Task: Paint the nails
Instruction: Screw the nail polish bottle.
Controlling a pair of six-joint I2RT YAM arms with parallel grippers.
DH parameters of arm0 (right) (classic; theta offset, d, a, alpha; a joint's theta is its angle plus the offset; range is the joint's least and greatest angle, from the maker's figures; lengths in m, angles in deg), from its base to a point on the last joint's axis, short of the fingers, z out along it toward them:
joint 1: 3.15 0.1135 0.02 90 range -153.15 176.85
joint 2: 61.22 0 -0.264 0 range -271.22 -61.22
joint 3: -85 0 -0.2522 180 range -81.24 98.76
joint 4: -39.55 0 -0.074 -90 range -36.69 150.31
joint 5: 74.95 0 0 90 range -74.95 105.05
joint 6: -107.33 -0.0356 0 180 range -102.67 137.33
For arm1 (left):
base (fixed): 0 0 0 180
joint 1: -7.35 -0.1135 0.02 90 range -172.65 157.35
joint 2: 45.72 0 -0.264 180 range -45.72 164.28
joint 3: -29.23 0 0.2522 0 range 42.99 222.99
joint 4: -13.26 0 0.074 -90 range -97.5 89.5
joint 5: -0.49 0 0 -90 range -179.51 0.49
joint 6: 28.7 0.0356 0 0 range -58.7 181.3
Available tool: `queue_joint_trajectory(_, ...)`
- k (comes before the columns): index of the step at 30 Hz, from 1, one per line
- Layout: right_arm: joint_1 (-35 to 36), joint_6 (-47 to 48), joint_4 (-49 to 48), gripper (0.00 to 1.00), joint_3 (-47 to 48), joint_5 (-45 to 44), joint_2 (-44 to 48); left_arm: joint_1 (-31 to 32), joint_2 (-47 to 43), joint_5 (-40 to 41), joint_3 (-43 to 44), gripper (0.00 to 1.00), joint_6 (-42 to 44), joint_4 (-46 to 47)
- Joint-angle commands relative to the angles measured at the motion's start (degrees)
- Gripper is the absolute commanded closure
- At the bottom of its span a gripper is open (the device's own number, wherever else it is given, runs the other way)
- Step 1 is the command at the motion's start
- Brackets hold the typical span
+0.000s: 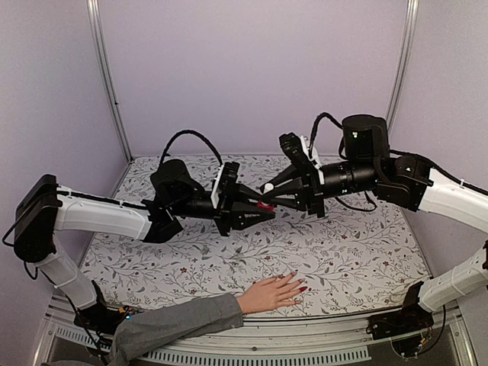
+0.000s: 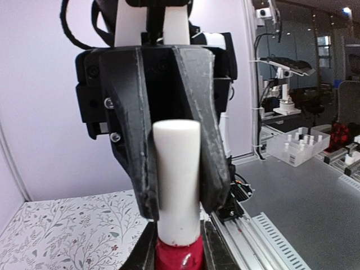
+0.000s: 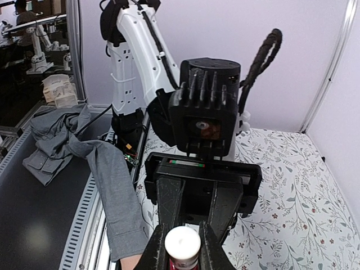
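A pale hand (image 1: 268,294) with a grey sleeve (image 1: 175,323) lies flat at the table's near edge. Some of its nails (image 1: 303,290) look glossy red. Above mid-table my two grippers meet tip to tip. My left gripper (image 1: 263,207) is shut on a small red bottle (image 2: 179,257). My right gripper (image 1: 268,189) is shut on the bottle's white cap (image 3: 182,243). In the left wrist view the cap (image 2: 177,180) stands up out of the left gripper (image 2: 179,247), flanked by the right fingers (image 2: 138,169). The right wrist view shows the right gripper (image 3: 182,247) and the sleeve (image 3: 112,191).
The table has a floral-patterned cloth (image 1: 343,252) with lilac walls behind and at the sides. A metal rail (image 1: 305,354) runs along the near edge. Both grippers are well above and behind the hand.
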Motion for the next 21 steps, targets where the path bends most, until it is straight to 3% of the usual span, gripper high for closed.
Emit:
queue_joint_trajectory(1,0.86,-5.48,-1.96,1.0,-0.27,-5.34,-1.8,0.22,-2.0,13.22,0.06,1.0,2.88,-0.15)
queue_joint_trajectory(12,0.87,-9.32,-4.25,1.0,0.16,-15.35,-3.82,3.46,-2.79,37.96,-1.12,1.0,8.63,0.99)
queue_joint_trajectory(21,1.42,-13.56,-7.26,1.0,0.99,-21.74,-6.13,6.84,0.09,57.73,-0.57,1.0,11.78,7.62)
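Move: Upright between the two hands, the nail polish bottle is gripped by its red body in the left hand, with its white cap about 4 cm above that hand point. The right hand already pinches the cap, so the bottle's body lies some 4 cm straight below the right hand point. From the left hand, the model hand lies roughly 12 cm back, 1 cm to the right and 27 cm lower, on the table. Twisting against each other, both hands sweep forward together by about 8 cm, away from the model hand. The left turns the gripped bottle some 40 degrees counter-clockwise while the right, still pinching the cap, turns clockwise by a little over 20. Neither gripper opens or closes. ##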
